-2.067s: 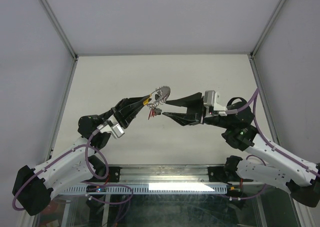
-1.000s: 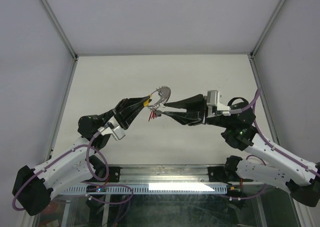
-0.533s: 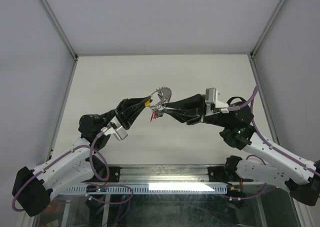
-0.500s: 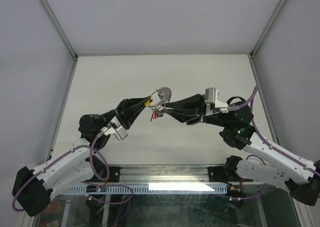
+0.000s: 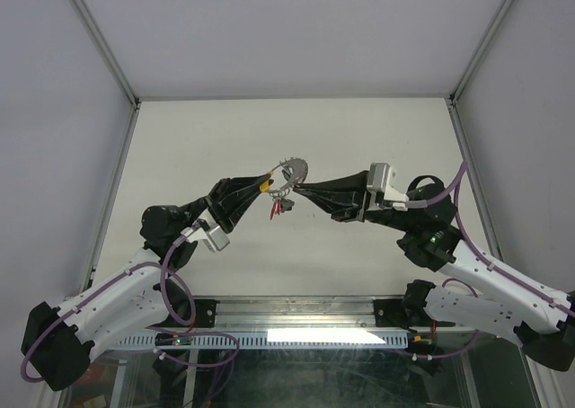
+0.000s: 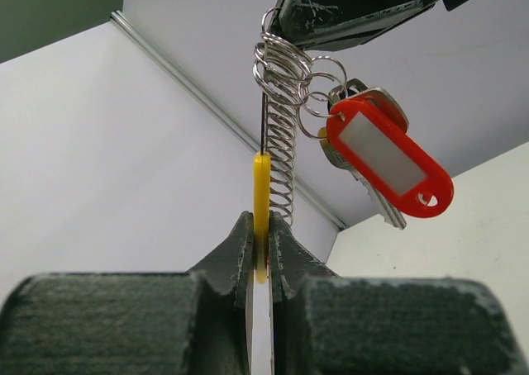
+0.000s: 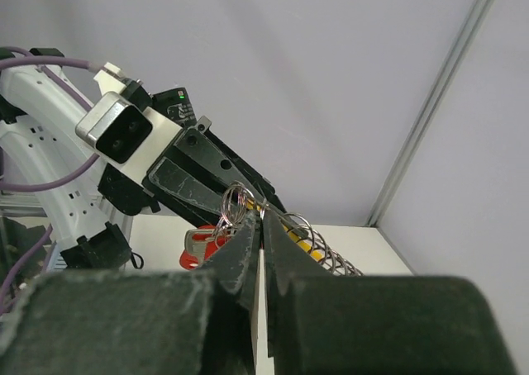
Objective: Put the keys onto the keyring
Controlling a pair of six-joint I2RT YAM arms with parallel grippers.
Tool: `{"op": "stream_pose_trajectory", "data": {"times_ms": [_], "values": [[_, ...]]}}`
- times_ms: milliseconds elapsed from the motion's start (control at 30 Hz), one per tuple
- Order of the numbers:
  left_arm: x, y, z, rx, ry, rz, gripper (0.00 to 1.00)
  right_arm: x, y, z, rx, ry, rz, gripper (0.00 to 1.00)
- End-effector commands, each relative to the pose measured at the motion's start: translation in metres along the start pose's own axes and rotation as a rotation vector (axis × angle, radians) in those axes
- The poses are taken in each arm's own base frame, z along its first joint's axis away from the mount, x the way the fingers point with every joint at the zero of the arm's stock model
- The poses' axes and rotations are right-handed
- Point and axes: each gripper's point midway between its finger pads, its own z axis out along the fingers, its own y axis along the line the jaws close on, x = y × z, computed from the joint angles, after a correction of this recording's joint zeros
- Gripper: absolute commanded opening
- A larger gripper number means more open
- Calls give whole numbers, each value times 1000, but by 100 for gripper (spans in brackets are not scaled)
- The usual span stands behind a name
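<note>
Both grippers meet in mid-air above the table. My left gripper [image 5: 268, 181] is shut on a yellow key tag [image 6: 261, 201], edge-on between its fingers. The silvery coiled keyring [image 5: 292, 167] rises from that tag [image 6: 281, 144]. A red-tagged key bundle [image 5: 278, 208] hangs from small split rings at the coil's end [image 6: 388, 156]. My right gripper [image 5: 296, 187] is shut, pinching the keyring's end wire [image 7: 261, 225]; the coil [image 7: 331, 258] and the red tag [image 7: 202, 251] show just behind its tips. Other keys are out of view.
The white table [image 5: 225, 138] lies below, walled by pale panels with metal corner posts [image 5: 99, 39]. The left arm's camera housing [image 7: 124, 127] and purple cable sit close behind the keyring in the right wrist view. A metal rail [image 5: 296, 314] runs along the near edge.
My right gripper's fingers, apart earlier, have closed and moved left onto the keyring's end. The left gripper has held its place with the yellow tag; the red key bundle has swung slightly.
</note>
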Motion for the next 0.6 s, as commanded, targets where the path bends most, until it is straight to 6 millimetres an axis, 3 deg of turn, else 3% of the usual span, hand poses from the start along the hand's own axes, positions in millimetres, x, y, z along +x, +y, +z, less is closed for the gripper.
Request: {"op": "stream_pose_trajectory", "data": {"times_ms": [0, 133, 200, 433, 567], "values": [[-29, 10, 5, 11, -77, 20, 5, -2, -5, -3, 11, 22, -93, 0], [-24, -6, 0, 63, -54, -47, 30, -1, -9, -4, 20, 53, -131, 0], [-22, -12, -4, 75, -36, -81, 37, -1, -11, -7, 24, 67, -164, 0], [-20, -20, -17, 67, 35, -222, 50, 10, -14, -19, 11, 157, -296, 0], [-21, -31, -22, 112, 77, -301, 55, 13, -28, -26, 75, 219, -324, 0]]}}
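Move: The left fingers already pinch the keyring's yellow end, which lies right between the pads. The red key tag hangs about 6 cm back and 2 cm to the right of them, roughly 1 cm higher. From the right hand, which already grips the wire loops, the yellow end is some 5 cm ahead, 6 cm left and 5 cm below. The red tag is 4 cm left, 1 cm back and 4 cm below. Left fingers open on the yellow end, easing back about 3 cm; right keeps its pinch, sinking 5 cm, tips dipping. ##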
